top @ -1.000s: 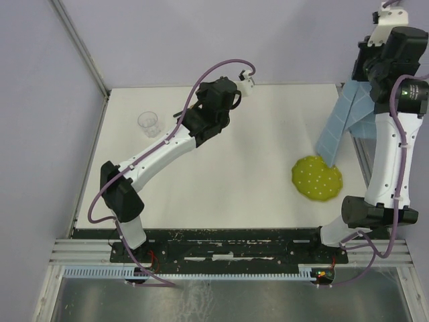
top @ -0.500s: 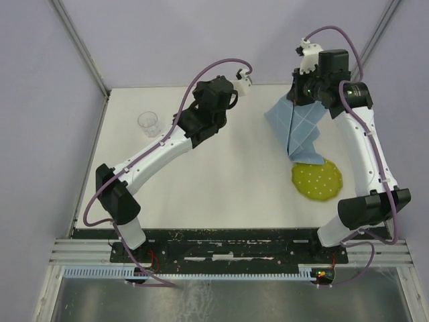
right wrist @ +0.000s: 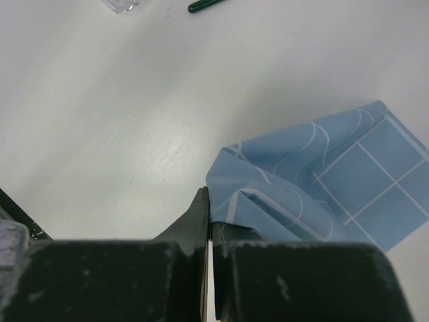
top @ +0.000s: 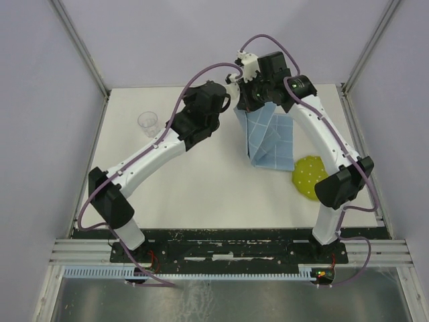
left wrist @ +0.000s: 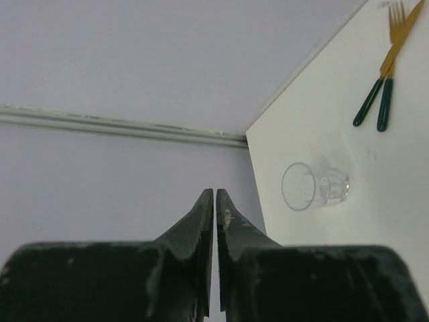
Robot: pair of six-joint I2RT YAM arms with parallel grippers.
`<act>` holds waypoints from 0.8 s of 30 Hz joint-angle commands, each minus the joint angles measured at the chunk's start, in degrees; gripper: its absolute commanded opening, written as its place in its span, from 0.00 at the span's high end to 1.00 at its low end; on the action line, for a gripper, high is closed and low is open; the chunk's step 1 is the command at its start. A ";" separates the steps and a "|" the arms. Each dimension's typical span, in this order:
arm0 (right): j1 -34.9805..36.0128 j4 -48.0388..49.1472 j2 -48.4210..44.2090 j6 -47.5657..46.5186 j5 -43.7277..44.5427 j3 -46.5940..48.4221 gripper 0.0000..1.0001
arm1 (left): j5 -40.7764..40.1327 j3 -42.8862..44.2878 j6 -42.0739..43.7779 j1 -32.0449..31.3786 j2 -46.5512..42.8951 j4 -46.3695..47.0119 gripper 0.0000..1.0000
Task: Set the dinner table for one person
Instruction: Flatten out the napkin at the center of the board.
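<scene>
My right gripper (right wrist: 208,196) is shut on a corner of the light-blue, white-gridded cloth (right wrist: 335,181). The cloth (top: 271,141) hangs from it over the back middle of the off-white dinner table (top: 201,181), its lower end near the tabletop. My left gripper (left wrist: 214,196) is shut with nothing in it, held above the table just left of the right one. A clear glass (top: 149,124) stands at the back left and also shows in the left wrist view (left wrist: 314,186). A yellow-green dotted plate (top: 308,176) lies at the right, partly behind my right arm.
Two gold utensils with green handles (left wrist: 381,74), one of them a fork, lie on the table beyond the glass. One green handle tip (right wrist: 208,5) shows in the right wrist view. Walls and frame rails close off the table's back and sides.
My right arm has swung from the table's far right edge to the back middle, carrying the cloth with it. The left arm has shifted slightly and stays shut.
</scene>
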 commanded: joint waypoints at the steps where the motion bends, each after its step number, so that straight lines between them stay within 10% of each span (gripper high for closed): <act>1: 7.85 1.54 3.08 -2.30 -4.65 2.02 0.98 | 0.78 -1.39 1.38 -1.27 -4.46 6.29 0.89; 24: 13.86 0.97 22.94 -6.54 -7.10 5.85 0.98 | -0.27 -10.20 6.18 -0.37 -8.96 12.96 0.89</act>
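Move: From the right gripper, which holds the napkin by a corner, the board's centre lies about 30 cm below, some 4 cm ahead and 5 cm to the left. The napkin's part on the board has its middle roughly 7 cm ahead and 14 cm to the right, and the green plate is about 28 cm right and 7 cm back. From the empty left gripper the board's centre is some 3 cm ahead, 12 cm right and 36 cm below. Keep the right fingers shut on the napkin's corner and carry it left and down, about 9 cm each way, across the board's middle, sinking faster in the second half while the hand turns some 15 degrees counter-clockwise. Meanwhile swing the closed, empty left gripper about 10 cm left and slightly back and down, away from the napkin, rolling its left side up. ##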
